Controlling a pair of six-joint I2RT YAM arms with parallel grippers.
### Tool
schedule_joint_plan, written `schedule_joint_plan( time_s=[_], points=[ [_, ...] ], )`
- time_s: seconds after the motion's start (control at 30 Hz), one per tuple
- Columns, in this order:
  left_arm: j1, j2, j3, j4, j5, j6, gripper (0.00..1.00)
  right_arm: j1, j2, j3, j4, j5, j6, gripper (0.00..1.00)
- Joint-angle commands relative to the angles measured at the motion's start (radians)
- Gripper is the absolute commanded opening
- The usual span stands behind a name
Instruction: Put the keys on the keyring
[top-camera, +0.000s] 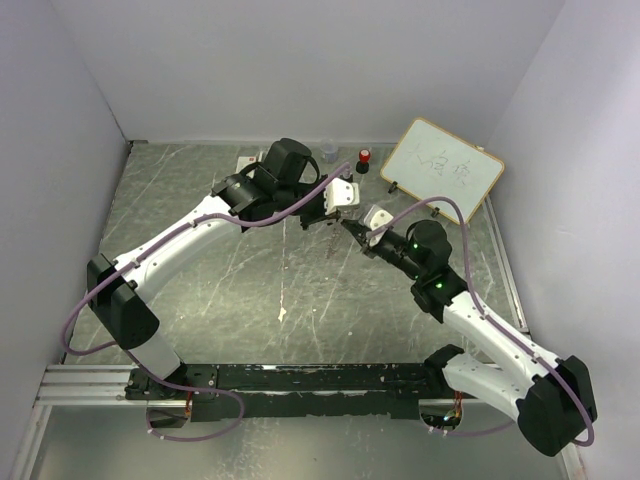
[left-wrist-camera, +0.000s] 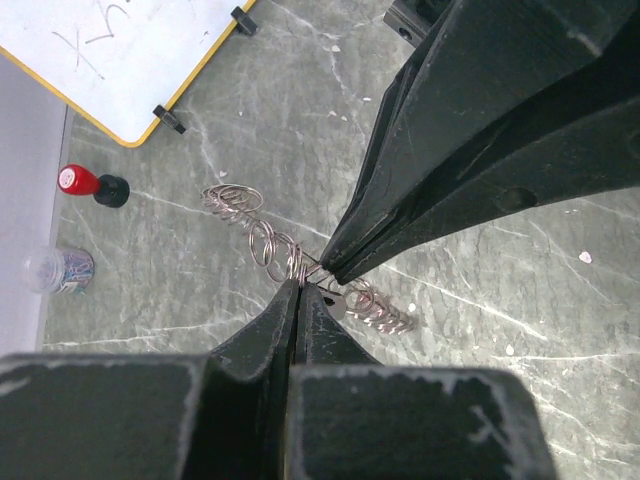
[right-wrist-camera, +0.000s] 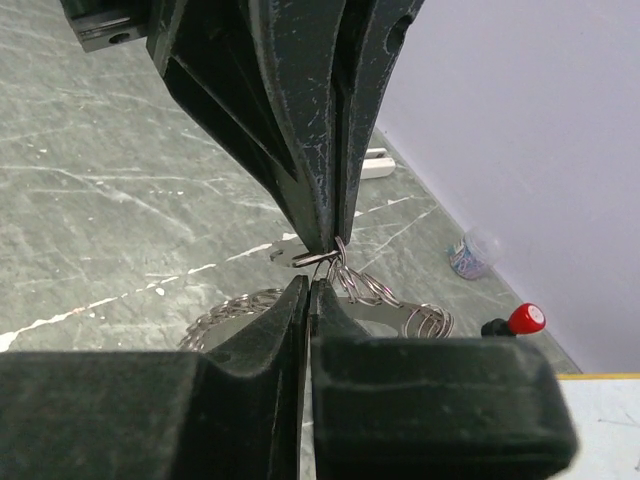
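The keyring (left-wrist-camera: 262, 240) is a chain of linked silver rings, held up off the table at the gripper tips, also seen from the right wrist (right-wrist-camera: 400, 305). My left gripper (left-wrist-camera: 298, 282) is shut on one ring of it. My right gripper (right-wrist-camera: 308, 285) is shut, with its tips right under the left gripper's tips (right-wrist-camera: 325, 245), against the same ring's wire. I cannot tell whether it pinches anything. A flat silver piece (right-wrist-camera: 288, 255), maybe one of the keys, shows beside the tips. From above, both grippers (top-camera: 348, 220) meet mid-table and hide the keys.
A red-topped black cylinder (top-camera: 364, 158) and a small clear jar (top-camera: 328, 150) stand near the back wall. A yellow-framed whiteboard (top-camera: 440, 165) leans at the back right. A small white block (right-wrist-camera: 375, 165) lies by the wall.
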Motion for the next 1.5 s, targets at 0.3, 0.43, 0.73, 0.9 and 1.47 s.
schedule_joint_plan(
  time_s=[0.3, 0.43, 0.73, 0.9, 1.47],
  points=[
    [-0.013, -0.024, 0.021, 0.048, -0.035, -0.021, 0.07, 0.01, -0.048, -0.007, 0.088, 0.067, 0.043, 0.0],
    [-0.013, -0.029, 0.009, 0.066, -0.047, -0.036, 0.07, 0.009, -0.094, -0.061, 0.165, 0.071, 0.07, 0.0],
    [-0.013, -0.071, -0.017, 0.143, -0.067, -0.094, 0.07, 0.005, -0.121, -0.095, 0.271, 0.147, 0.15, 0.0],
    [-0.013, -0.087, -0.024, 0.166, -0.09, -0.141, 0.07, 0.003, -0.114, -0.127, 0.36, 0.231, 0.218, 0.0],
    [-0.012, -0.115, -0.002, 0.152, -0.172, -0.174, 0.07, 0.002, -0.104, -0.064, 0.19, 0.287, 0.222, 0.28]
  ],
)
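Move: Both fingertip pairs meet at the keyring's wire loops. The key is about 1 cm ahead and 1 cm left of the right hand, slightly above it, and roughly 1 cm back from and 1 cm below the left hand. The keyring's middle hangs some 5 cm below and 2 cm back of the right hand, level sideways. On the table some 22 cm lower, the red stamp stands about 18 cm ahead and 5 cm right, the clear jar 20 cm ahead and 2 cm left. Keep the left gripper shut on the keyring's wire, hold briefly, then lift it about 4.5 cm, turning slightly counter-clockwise. With the right fingertips still shut at the loops, raise that hand alongside some 4 cm while drawing it right about 4 cm, away from the left fingers, and swing it clockwise as it rolls left side up. Finally open the right fingers part way, easing forward and sinking 1 cm. ##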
